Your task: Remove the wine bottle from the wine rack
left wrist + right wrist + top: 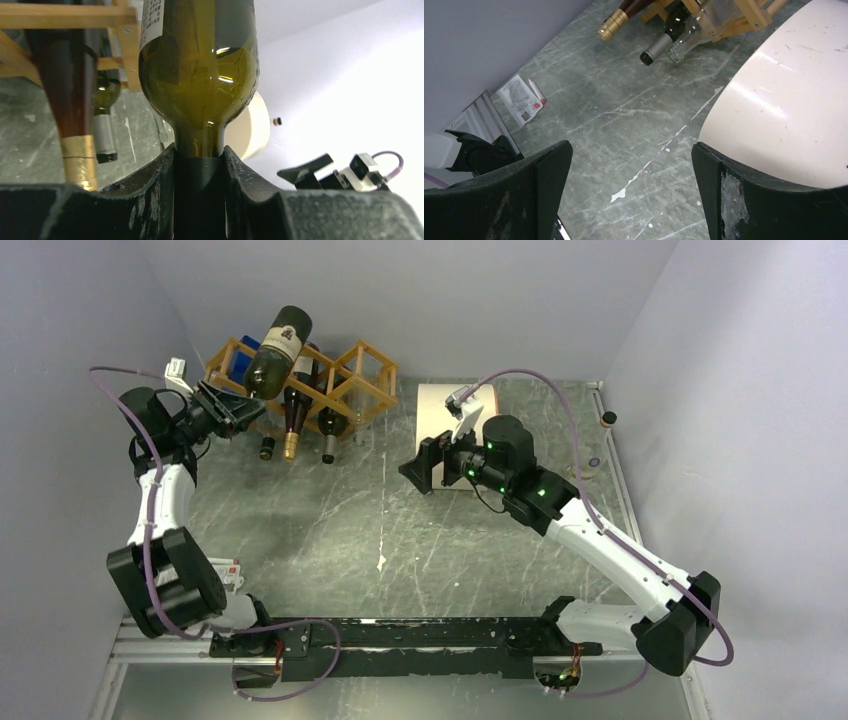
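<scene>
A dark green wine bottle (278, 350) with a white label is tilted, base up and back, over the left cells of the honey-brown wooden wine rack (362, 378). My left gripper (240, 408) is shut on its neck. In the left wrist view the bottle (200, 65) rises straight out of the left gripper (200, 165), both black fingers (150, 185) pressed against the neck's dark capsule, with rack bars (65, 17) to the left. My right gripper (425, 468) hovers open over the table at mid-right, empty (631, 165).
Other bottles lie in the rack, necks toward me: one gold-foiled (291, 445) (613, 22), one silver-capped (329, 445) (655, 50). A cream drum (440, 405) (784, 110) stands right beside the right gripper. A paper card (228, 572) lies near the left arm's base. Walls close in on three sides.
</scene>
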You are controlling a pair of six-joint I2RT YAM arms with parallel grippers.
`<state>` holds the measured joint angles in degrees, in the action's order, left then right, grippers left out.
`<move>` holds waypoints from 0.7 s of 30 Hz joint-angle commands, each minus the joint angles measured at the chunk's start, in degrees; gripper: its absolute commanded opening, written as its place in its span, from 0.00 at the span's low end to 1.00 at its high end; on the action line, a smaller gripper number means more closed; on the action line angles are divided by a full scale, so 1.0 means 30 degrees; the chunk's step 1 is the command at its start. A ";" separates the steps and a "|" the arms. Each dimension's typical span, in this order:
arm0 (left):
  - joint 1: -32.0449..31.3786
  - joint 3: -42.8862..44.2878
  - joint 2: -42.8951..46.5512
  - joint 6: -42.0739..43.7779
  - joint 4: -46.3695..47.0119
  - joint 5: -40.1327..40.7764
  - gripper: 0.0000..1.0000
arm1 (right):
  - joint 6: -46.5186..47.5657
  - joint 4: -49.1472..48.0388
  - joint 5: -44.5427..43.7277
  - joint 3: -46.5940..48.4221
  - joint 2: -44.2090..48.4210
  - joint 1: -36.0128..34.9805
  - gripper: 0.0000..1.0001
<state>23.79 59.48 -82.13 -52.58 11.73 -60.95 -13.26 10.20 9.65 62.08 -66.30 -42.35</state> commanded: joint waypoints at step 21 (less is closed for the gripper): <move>-0.2752 -0.3685 0.9967 0.8065 -1.2642 0.0336 0.07 | 0.3203 0.1477 -0.2150 0.6144 -0.5920 -0.4410 0.99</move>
<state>17.78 48.69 -56.99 -35.68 -20.56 -58.61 -7.20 13.80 4.03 76.97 -81.54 -54.76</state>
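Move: The wine bottle, already off the rack and pinched by its neck in the left hand, has its middle about 10 cm ahead of that hand, 8 to its right and a little above it. The open right gripper waits some 36 cm right of the left hand and 10 back, about level. From the right hand the bottle's middle lies roughly 20 cm ahead and 28 left. The wine rack stands below the bottle, about 8 cm ahead and 8 right of the left hand, 15 lower; the gold-necked bottle is 4 ahead, 8 right and 13 lower than that hand. The wine bottle is drawn back from over the rack, the left hand keeping its pinch on the neck and going about 12 cm back and 7 right; it rises slightly, then sinks to end a little lower, turning gently clockwise. The right hand, fingers wide open, meanwhile goes some 9 cm left towards the bottle, turning slightly counter-clockwise without touching it. ##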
